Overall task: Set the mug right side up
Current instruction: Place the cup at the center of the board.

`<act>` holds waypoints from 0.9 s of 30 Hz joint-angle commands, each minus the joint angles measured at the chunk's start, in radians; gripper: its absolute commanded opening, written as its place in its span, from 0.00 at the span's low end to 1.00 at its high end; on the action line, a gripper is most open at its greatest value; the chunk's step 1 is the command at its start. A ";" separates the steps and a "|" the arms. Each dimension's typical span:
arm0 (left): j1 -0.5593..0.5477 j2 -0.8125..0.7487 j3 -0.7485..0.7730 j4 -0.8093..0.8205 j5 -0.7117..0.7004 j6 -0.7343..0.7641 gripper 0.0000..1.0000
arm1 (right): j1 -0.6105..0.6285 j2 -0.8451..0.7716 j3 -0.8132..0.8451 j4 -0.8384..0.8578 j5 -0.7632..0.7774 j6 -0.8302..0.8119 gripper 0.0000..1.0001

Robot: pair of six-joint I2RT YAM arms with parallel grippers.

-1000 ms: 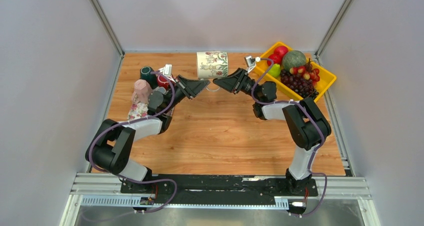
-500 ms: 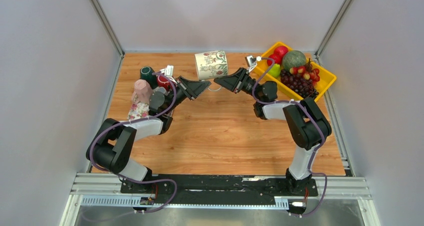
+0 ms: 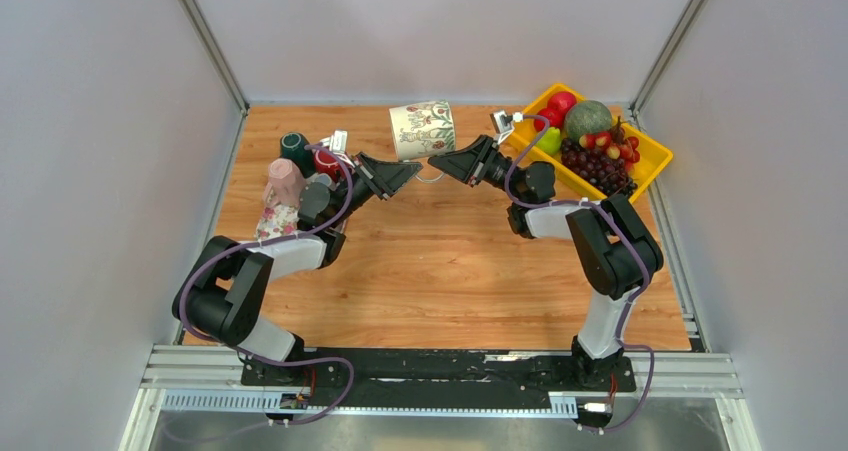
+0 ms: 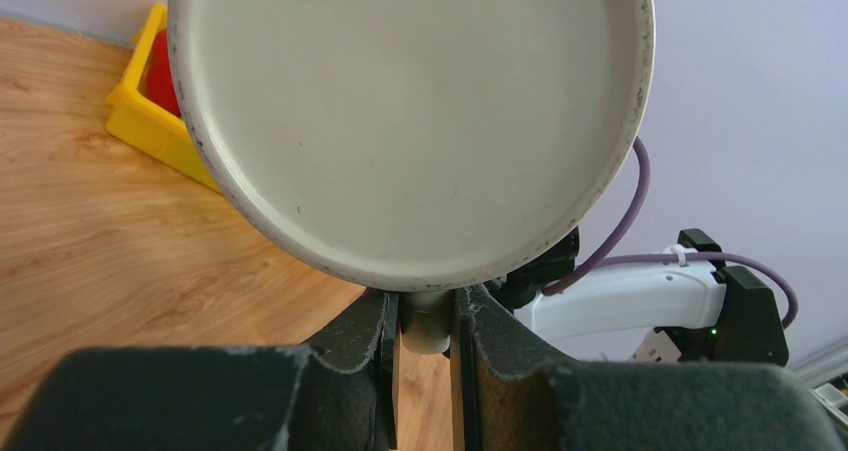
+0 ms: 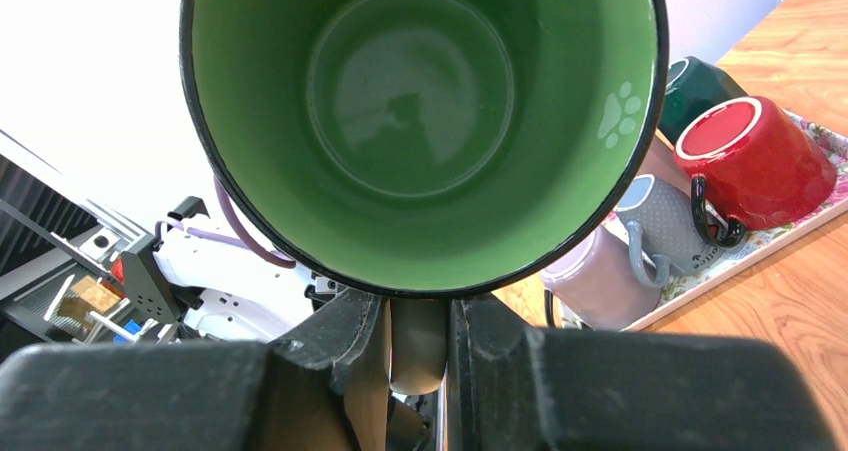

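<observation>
The mug (image 3: 423,129), cream with a floral print and a green inside, hangs on its side above the back of the table. My left gripper (image 3: 412,173) is shut on its handle (image 4: 428,326), and the left wrist view faces the cream base (image 4: 410,121). My right gripper (image 3: 433,161) comes from the other side. Its fingers press both sides of the same handle (image 5: 417,346), and the right wrist view looks into the green opening (image 5: 420,121). The two grippers meet tip to tip under the mug.
A floral tray (image 3: 272,221) at the left holds a pink mug (image 3: 284,181), a dark green mug (image 3: 294,147), a red mug (image 5: 752,161) and a grey mug (image 5: 668,226). A yellow bin (image 3: 652,156) of fruit stands at the back right.
The right gripper's fingers have drawn in onto the mug's handle. The mug has tipped very slightly; the left gripper has kept its hold and both arms have barely moved.
</observation>
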 commanded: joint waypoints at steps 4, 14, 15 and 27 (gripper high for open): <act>-0.033 -0.009 0.002 0.083 0.117 0.030 0.18 | -0.021 -0.046 0.028 0.277 0.099 -0.030 0.00; -0.033 -0.012 0.006 0.042 0.124 0.046 0.55 | -0.023 -0.076 0.029 0.277 0.087 -0.039 0.00; -0.033 -0.013 0.007 0.040 0.124 0.048 0.57 | -0.022 -0.080 0.026 0.277 0.086 -0.043 0.00; -0.033 -0.019 0.012 -0.038 0.155 0.129 0.62 | -0.040 -0.114 0.029 0.270 0.068 -0.071 0.00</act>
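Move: The right hand holds the mug by its handle on its side, the body about 5 cm ahead, 2 cm to its left and 4 cm higher. The board's center lies roughly 28 cm below this hand and about 2 cm back. The left hand pinches the same handle, with the mug's body about 6 cm ahead, 1 cm to its right and 4 cm up; the mug tray is some 26 cm to its left, 4 cm ahead and 26 cm below. The left fingers spread to let go of the mug's handle, and the left hand then eases back, to the right and down, about 3 cm in all, leaving the handle above and in front of its fingertips while it turns slightly clockwise. The right hand keeps its unchanged pinch on the handle and carries the mug on its own, drifting barely 1 cm to the right and forward without yet lowering towards the board. ##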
